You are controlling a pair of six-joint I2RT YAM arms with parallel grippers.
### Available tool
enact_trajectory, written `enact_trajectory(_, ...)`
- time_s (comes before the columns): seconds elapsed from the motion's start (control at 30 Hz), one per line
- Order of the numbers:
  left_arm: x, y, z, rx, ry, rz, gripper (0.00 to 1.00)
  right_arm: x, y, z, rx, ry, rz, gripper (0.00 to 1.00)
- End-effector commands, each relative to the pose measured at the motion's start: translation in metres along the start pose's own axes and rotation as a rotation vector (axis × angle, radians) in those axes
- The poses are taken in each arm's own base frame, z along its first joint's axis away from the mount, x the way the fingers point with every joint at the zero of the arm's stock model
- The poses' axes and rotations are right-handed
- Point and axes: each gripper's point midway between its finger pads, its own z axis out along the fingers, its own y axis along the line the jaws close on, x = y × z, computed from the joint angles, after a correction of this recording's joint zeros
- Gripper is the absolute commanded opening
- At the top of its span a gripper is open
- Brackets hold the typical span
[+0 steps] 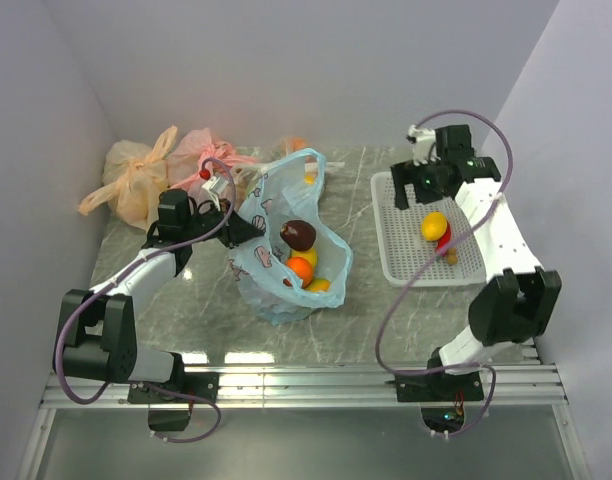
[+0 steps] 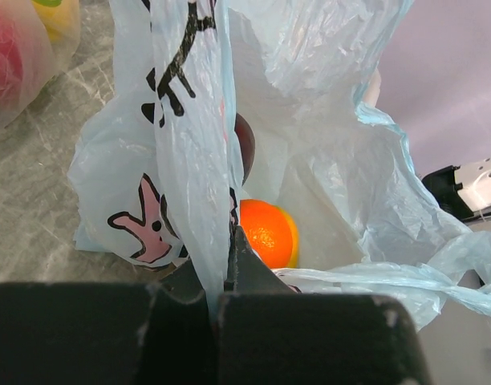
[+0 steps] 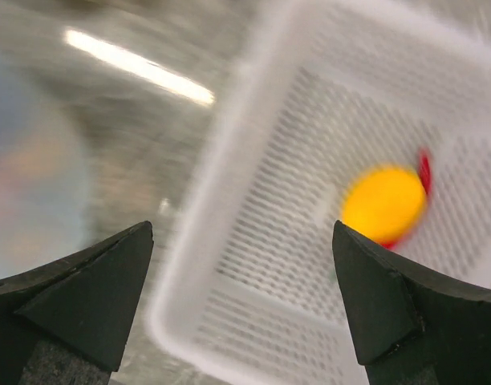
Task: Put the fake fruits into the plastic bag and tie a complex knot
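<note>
The light blue plastic bag [image 1: 269,205] lies open mid-table. Inside it rest a dark purple-brown fruit [image 1: 299,234], an orange one [image 1: 300,268] and a yellow piece [image 1: 319,284]. My left gripper [image 1: 248,230] is shut on the bag's left rim. Its wrist view shows the film [image 2: 189,160] pinched between the fingers, with the orange fruit [image 2: 265,233] just beyond. My right gripper [image 1: 414,185] hangs open above the white tray [image 1: 406,270], which holds a yellow fruit [image 1: 435,223] and a red one [image 1: 444,238]. The right wrist view is blurred: yellow fruit [image 3: 383,204], tray [image 3: 253,192]. No knot is in view.
A pink bag [image 1: 201,150] and a tan bag [image 1: 131,180] with things inside sit at the back left, close behind my left arm. Walls close the table at the left, back and right. The blue bag's handle loop [image 1: 304,165] stands up behind it.
</note>
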Motion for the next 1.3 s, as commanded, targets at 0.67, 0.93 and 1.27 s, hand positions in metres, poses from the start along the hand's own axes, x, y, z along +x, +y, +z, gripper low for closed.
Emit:
enact_trajectory(0.67, 0.000, 0.007, 0.000, -0.013, 0.010, 0.053, 0.01, 0.135, -0.144, 0.128, 0.367, 0.382, 0.305, 0.95)
enact_trajectory(0.93, -0.002, 0.009, 0.001, -0.014, 0.007, 0.052, 0.01, 0.120, -0.135, 0.116, 0.282, 0.342, 0.320, 0.54)
enact_trajectory(1.27, 0.001, 0.007, 0.000, -0.006, 0.023, 0.052, 0.01, -0.033, 0.041, 0.003, -0.288, -0.087, 0.002, 0.45)
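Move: The yellow fruit in the basket lies about 13 cm to my right hand's right, 4 cm ahead and 20 cm below it. Right against that fruit is the red chili, some 3 cm farther right and 2 cm nearer me; the small tan piece sits about 18 cm right of my hand and 4 cm back. The open bag's middle is roughly 25 cm to this hand's left, 5 cm back, 15 cm down. From my left hand the yellow fruit is some 47 cm right, 10 cm ahead, 14 cm lower. With fingers wide open, I drop my right hand about 20 cm while swinging it 13 cm right over the basket, tipping it some 20 degrees steeper and turning clockwise, and pinch the yellow fruit between both fingers. Then I lift it about 12 cm and carry it left towards the bag, gathering speed and undoing most of the turn; my left hand keeps its grip on the bag's rim. ##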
